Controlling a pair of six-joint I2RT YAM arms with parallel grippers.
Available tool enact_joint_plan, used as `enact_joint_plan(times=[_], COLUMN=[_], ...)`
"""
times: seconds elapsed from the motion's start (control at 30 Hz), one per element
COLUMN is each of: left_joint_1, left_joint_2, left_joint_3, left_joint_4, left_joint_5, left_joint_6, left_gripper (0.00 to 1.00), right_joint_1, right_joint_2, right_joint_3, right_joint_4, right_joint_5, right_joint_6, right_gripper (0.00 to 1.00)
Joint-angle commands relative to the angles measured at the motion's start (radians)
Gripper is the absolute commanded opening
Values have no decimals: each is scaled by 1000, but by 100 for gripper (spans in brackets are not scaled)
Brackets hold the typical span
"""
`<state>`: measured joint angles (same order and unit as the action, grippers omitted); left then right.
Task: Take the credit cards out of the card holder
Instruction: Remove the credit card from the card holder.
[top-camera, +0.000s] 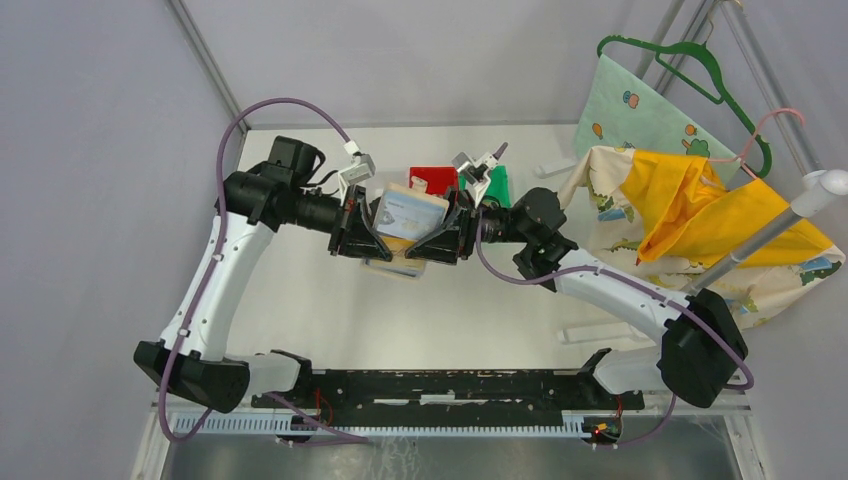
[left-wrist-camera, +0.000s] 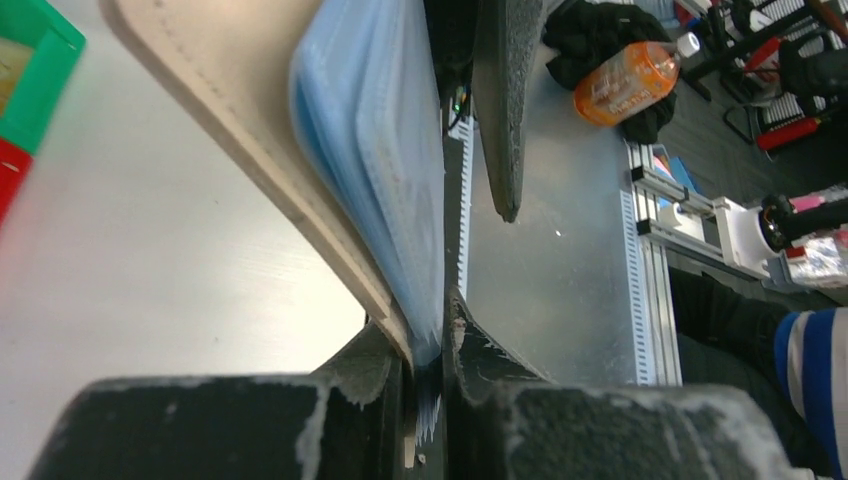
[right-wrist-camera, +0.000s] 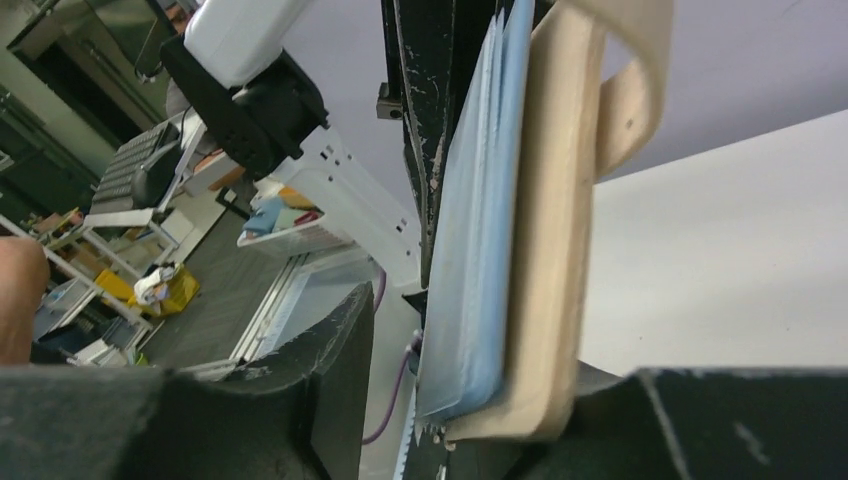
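The beige card holder (top-camera: 408, 215) hangs above the table between both arms, its bluish clear sleeves (left-wrist-camera: 370, 130) stacked against the beige cover (left-wrist-camera: 250, 130). My left gripper (left-wrist-camera: 425, 345) is shut on the holder's left edge, pinching cover and sleeves together. My right gripper (right-wrist-camera: 480, 390) is open around the opposite edge. There the cover (right-wrist-camera: 555, 250) rests against one finger and a gap shows between the sleeves (right-wrist-camera: 475, 250) and the other finger (right-wrist-camera: 330, 380). The credit cards are visible in the sleeves. In the top view the left gripper (top-camera: 372, 235) and right gripper (top-camera: 442, 235) face each other.
A red bin (top-camera: 433, 180) and a green bin (top-camera: 497, 185) stand just behind the holder. Yellow and patterned cloths (top-camera: 700, 220) lie at the right, with a green hanger (top-camera: 690, 60) above them and a white rail (top-camera: 790, 215) over them.
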<state>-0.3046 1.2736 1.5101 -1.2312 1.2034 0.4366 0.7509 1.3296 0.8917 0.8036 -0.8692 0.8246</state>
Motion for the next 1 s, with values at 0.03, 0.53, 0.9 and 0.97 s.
enact_joint_plan(times=[0.03,0.53,0.9,0.97], left_joint_1=[-4,-4,-4,-2], left_joint_2=[10,-163,-347,-347], left_joint_3=[69,-97,-409,-408], left_joint_4=[-234,401,1275,1247], left_joint_5=[4,-6,-110,-119], left_joint_6=[261,-436,-1214,-1198], left_gripper=[2,81,80,78], right_joint_1=[-4,-4,144,170], right_joint_2=[-12,2,71,102], right_joint_3=[86,-108,-286,-273], right_joint_4=[-65,593,1075,1120], right_joint_5=[-148,147,672,734], right_joint_6=[-51,322,271,264], right_gripper=[36,0,0,0])
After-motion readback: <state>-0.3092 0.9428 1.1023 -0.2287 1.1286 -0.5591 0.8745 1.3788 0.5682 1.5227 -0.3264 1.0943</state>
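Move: Between the two hands, some 5 cm apart, hangs the opened card holder. The left hand grips it, with its middle about 5 cm to that hand's right, 4 cm ahead and slightly higher. From the right hand, whose open fingers already straddle the holder's end, its middle lies about 2 cm left, 3 cm ahead and 2 cm up. Roughly 30 cm below the right hand, the red box stands some 22 cm ahead and 3 cm right, the green box 22 cm ahead and 13 cm right. Closing almost in place, the right fingers pinch the card holder's end while the left still grips it; only then do the left fingers open wide and let go. The left hand then rises about 5 cm, while the right, keeping its pinch, shifts 2 to 3 cm right and some 2 cm up, fingers tilting upward roughly 25 degrees. ##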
